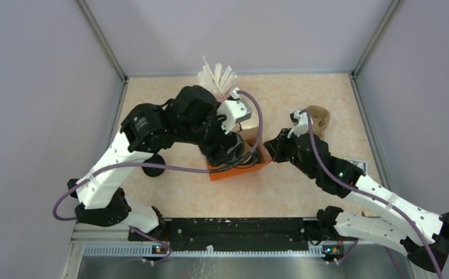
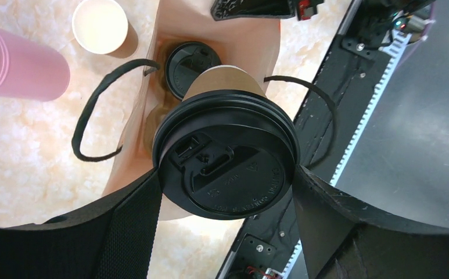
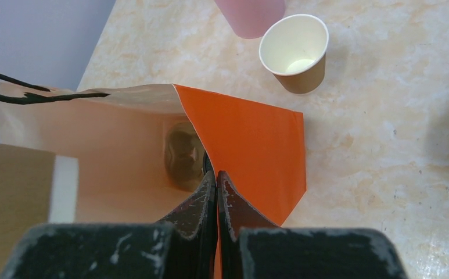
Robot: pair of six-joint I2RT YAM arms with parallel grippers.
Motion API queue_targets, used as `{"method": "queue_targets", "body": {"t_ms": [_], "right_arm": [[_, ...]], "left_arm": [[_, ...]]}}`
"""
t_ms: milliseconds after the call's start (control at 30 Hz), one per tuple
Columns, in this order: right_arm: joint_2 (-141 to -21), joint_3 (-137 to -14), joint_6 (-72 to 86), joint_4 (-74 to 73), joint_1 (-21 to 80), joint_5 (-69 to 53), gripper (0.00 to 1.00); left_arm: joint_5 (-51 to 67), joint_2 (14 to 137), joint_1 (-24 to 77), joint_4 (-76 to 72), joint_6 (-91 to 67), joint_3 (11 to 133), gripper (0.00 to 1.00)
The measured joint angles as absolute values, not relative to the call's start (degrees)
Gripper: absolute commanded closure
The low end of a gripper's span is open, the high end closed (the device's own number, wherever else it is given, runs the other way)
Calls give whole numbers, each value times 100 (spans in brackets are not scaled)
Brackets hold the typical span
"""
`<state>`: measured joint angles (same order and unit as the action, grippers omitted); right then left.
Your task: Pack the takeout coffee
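Note:
My left gripper (image 2: 227,174) grips a brown paper coffee cup by its black lid (image 2: 229,156), a finger pressed against each side of the rim. The cup hangs over the open mouth of the orange bag (image 1: 233,172). Inside the bag a second lidded cup (image 2: 191,67) stands upright. My right gripper (image 3: 216,174) is shut on the bag's near rim, with the orange wall (image 3: 251,145) pinched between its fingers. From above, the left gripper (image 1: 230,148) is over the bag and the right gripper (image 1: 270,150) is at its right edge.
An open brown cup with no lid (image 2: 100,26) stands on the table beyond the bag, beside the pink cup (image 2: 21,67) of white straws (image 1: 216,78). The tan pulp carrier (image 1: 318,119) lies behind my right arm. A round black disc (image 1: 154,164) lies under my left arm.

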<state>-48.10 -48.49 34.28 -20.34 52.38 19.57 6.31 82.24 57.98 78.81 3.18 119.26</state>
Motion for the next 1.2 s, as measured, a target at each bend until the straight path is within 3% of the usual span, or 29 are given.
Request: {"method": "queue_targets", "body": {"t_ms": [233,300,367,633,900,1200], "right_arm": [[-4678,-4772,3253,-2034,5238,1857,100],[-4628,-4755,3238,-2069,5238,1828,88],[-4595,-4755,3232,-2132,5238,1813,83],[-4617,-4781,3208,-2532,5238,1817,80],[-4755,-5118,3210,-2773,5238,1946,69],[-5096,-5671,2963,-2803,5238,2143,69]], "left_arm": [[-56,8471,5996,8027,388,11926,44],[-189,8482,6012,8049,410,11926,44],[-279,8486,6025,8079,425,11926,44],[-342,8503,6173,8114,423,11830,46],[-333,8619,6490,8112,314,11461,47],[-366,8680,6672,8114,287,11295,47]]}}
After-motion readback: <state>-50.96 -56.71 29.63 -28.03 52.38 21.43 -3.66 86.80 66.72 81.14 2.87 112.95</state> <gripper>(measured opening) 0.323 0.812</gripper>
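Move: The orange bag's open mouth lies under the left hand's held, lidded coffee cup: its middle is some 12 cm below that hand, about 5 cm ahead and 3 cm to the right. Inside it, the already packed cup stands about 9 cm to the left hand's right, 9 cm ahead and 27 cm down; the empty paper cup is some 23 cm ahead, 7 cm right and 33 cm down. From the right hand, the mouth's middle is about 12 cm left, 1 cm back and 2 cm lower. The lidded coffee cup, still gripped by its lid in the left hand, sinks bottom first into the bag's mouth, about 6 cm down; it swings slightly forward, then back and a little right, while the wrist tips the fingers some 15 degrees steeper downward. The bag's right rim is released from the right hand's pinch as those fingers open about a third, dip, then rise to roughly 2 cm above their start, staying astride the rim. ##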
